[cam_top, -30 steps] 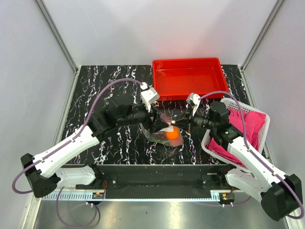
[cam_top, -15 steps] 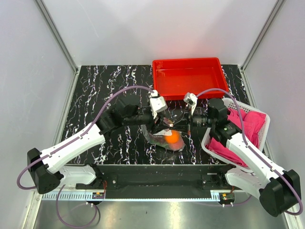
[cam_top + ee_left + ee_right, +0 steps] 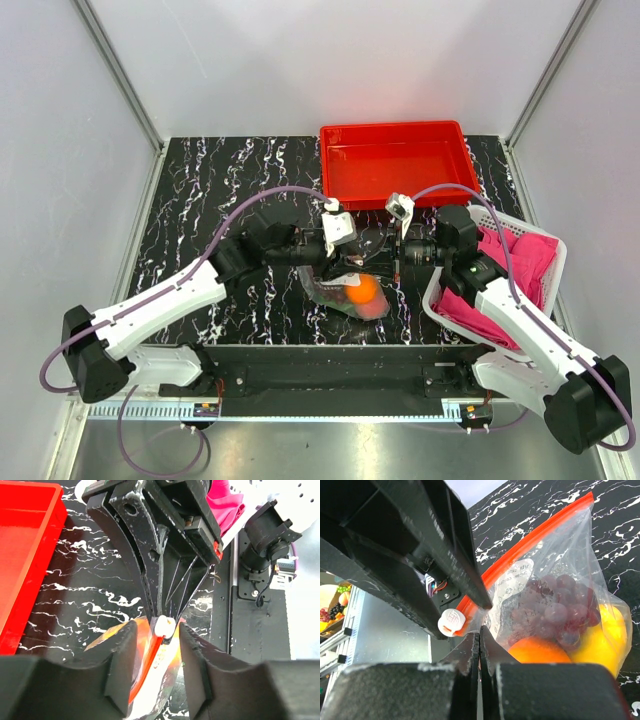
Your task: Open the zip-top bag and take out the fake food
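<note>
The zip-top bag (image 3: 345, 292) hangs between both grippers above the table's front middle. Through its clear plastic (image 3: 555, 555) I see fake food: purple grapes (image 3: 560, 610), an orange ball (image 3: 537, 652) and a yellow fruit (image 3: 607, 630). My right gripper (image 3: 480, 635) is shut on the bag's edge just below the white slider (image 3: 451, 621). The left gripper (image 3: 157, 626) faces it, jaws apart on either side of the slider (image 3: 164, 625) and the orange-red zip strip (image 3: 145, 667), with a gap on each side. In the top view the left gripper (image 3: 352, 252) and right gripper (image 3: 385, 256) nearly meet.
A red tray (image 3: 400, 165) sits at the back right of the marbled black table. A white basket (image 3: 500, 216) of pink cloths (image 3: 520, 255) stands at the right, under the right arm. Grey walls enclose the table.
My left gripper has moved right up to the bag's top and its jaws have narrowed around the slider. The right gripper has kept its grip and hardly moved.
</note>
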`<action>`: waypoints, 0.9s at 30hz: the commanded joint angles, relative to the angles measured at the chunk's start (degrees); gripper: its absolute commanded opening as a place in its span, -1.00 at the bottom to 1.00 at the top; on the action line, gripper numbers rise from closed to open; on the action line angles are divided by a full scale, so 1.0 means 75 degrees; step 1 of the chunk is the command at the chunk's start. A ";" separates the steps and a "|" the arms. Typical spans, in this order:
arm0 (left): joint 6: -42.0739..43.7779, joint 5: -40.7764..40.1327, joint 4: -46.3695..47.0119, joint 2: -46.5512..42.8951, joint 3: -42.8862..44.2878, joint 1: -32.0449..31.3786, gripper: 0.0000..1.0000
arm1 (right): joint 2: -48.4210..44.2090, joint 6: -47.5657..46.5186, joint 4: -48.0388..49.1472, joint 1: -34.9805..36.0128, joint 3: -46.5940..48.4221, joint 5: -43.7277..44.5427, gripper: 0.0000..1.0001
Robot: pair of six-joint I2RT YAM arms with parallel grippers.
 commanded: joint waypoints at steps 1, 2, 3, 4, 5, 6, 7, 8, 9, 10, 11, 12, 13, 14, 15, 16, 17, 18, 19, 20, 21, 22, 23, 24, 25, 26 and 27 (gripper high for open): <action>0.0099 0.0241 0.0611 0.0074 0.0010 -0.0053 -0.26 | -0.0116 0.0204 0.0295 -0.0056 0.0356 -0.0304 -1.00; 0.0122 0.0252 0.0622 0.0074 0.0010 -0.0053 -0.36 | -0.0151 0.0204 0.0283 -0.0056 0.0345 -0.0304 -1.00; 0.0123 0.0252 0.0623 0.0074 0.0010 -0.0053 -0.48 | -0.0174 0.0204 0.0283 -0.0056 0.0333 -0.0304 -1.00; 0.0146 0.0252 0.0588 0.0062 0.0022 -0.0053 -0.56 | -0.0186 0.0181 0.0306 -0.0056 0.0321 -0.0304 -1.00; 0.0216 0.0276 0.0553 0.0085 0.0057 -0.0053 -0.63 | -0.0233 0.0180 0.0306 -0.0056 0.0309 -0.0304 -1.00; 0.0251 0.0264 0.0413 0.0097 0.0080 -0.0053 -0.76 | -0.0268 0.0134 0.0364 -0.0056 0.0251 -0.0304 -1.00; 0.0275 0.0264 0.0342 0.0097 0.0115 -0.0053 -0.81 | -0.0315 0.0157 0.0469 -0.0056 0.0204 -0.0293 -1.00; 0.0310 0.0253 0.0260 0.0155 0.0174 -0.0053 -0.85 | -0.0431 0.0169 0.0586 -0.0056 0.0076 -0.0258 -1.00; 0.0333 0.0276 0.0143 0.0167 0.0209 -0.0053 -0.98 | -0.0502 0.0180 0.0773 -0.0056 0.0017 -0.0141 -1.00; 0.0322 0.0276 0.0084 0.0237 0.0244 -0.0053 -1.00 | -0.0619 0.0204 0.0880 -0.0056 -0.0042 -0.0082 -1.00; 0.0275 0.0264 0.0049 0.0273 0.0326 -0.0041 -1.00 | -0.0690 0.0227 0.0985 -0.0068 -0.0135 -0.0058 -1.00; 0.0205 0.0264 -0.0091 0.0319 0.0385 -0.0018 -1.00 | -0.0737 0.0262 0.1288 -0.0056 -0.0194 -0.0070 -1.00; 0.0158 0.0322 -0.0139 0.0355 0.0432 0.0052 -1.00 | -0.0876 0.0320 0.1488 -0.0056 -0.0276 -0.0070 -1.00; 0.0030 0.0311 -0.0197 0.0471 0.0479 0.0076 -1.00 | -0.0924 0.0391 0.1699 -0.0056 -0.0451 -0.0047 -1.00; -0.0029 0.0346 -0.0383 0.0530 0.0607 0.0122 -1.00 | -0.1006 0.0507 0.2119 -0.0056 -0.0534 0.0000 -1.00; -0.0065 0.0520 -0.0466 0.0600 0.0678 0.0204 -1.00 | -0.1146 0.0590 0.2308 -0.0056 -0.0604 0.0082 -1.00; -0.0135 0.0580 -0.0537 0.0671 0.0725 0.0240 -1.00 | -0.1217 0.0660 0.2426 -0.0056 -0.0721 0.0199 -1.00; -0.0158 0.0650 -0.0677 0.0753 0.0841 0.0275 -1.00 | -0.1264 0.0707 0.2555 -0.0045 -0.0745 0.0339 -1.00; -0.0194 0.0778 -0.0748 0.0800 0.0877 0.0345 -1.00 | -0.1334 0.0743 0.2603 -0.0056 -0.0780 0.0375 -1.00; -0.0240 0.0815 -0.0807 0.0835 0.0912 0.0369 -1.00 | -0.1370 0.0766 0.2626 -0.0056 -0.0792 0.0410 -1.00; -0.0264 0.0815 -0.0912 0.0882 0.0959 0.0404 -1.00 | -0.1416 0.0766 0.2673 -0.0056 -0.0815 0.0446 -1.00; -0.0276 0.0861 -0.0959 0.0894 0.0983 0.0474 -1.00 | -0.1568 0.0790 0.2697 -0.0056 -0.0850 0.0492 -1.00; -0.0264 0.0885 -0.1018 0.0894 0.0995 0.0509 -1.00 | -0.1662 0.0801 0.2709 -0.0056 -0.0897 0.0551 -1.00; -0.0253 0.0885 -0.1111 0.0882 0.1006 0.0544 -1.00 | -0.1744 0.0802 0.2709 -0.0045 -0.0932 0.0691 -1.00; -0.0229 0.0943 -0.1158 0.0871 0.0983 0.0649 -1.00 | -0.1896 0.0813 0.2697 -0.0056 -0.0944 0.0773 -1.00; -0.0217 0.0955 -0.1182 0.0847 0.0983 0.0708 -1.00 | -0.1967 0.0836 0.2697 -0.0045 -0.0968 0.0832 -1.00; -0.0229 0.0932 -0.1252 0.0824 0.0971 0.0755 -1.00 | -0.1991 0.0883 0.2685 -0.0056 -0.0968 0.0891 -1.00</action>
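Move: The zip's white slider sits between my open left fingertips, about 1 cm to the right of that hand and level with it. The orange hangs in the bag some 4 cm back and 6 cm below the left hand. The grapes lie roughly 3 cm back, 4 cm left and 6 cm down from it. From my right hand, already pinching the bag's zip end, the slider is about 1 cm left, 1 cm back and 1 cm up. I shut my half-open left fingers on the slider, easing about 1 cm to the right, then keep the pinch and roll that wrist a little. My right fingers stay closed on the bag's edge beside it; once the left has a hold, the right hand draws up and to the right, some 2 cm in all, turning about 10 degrees. ##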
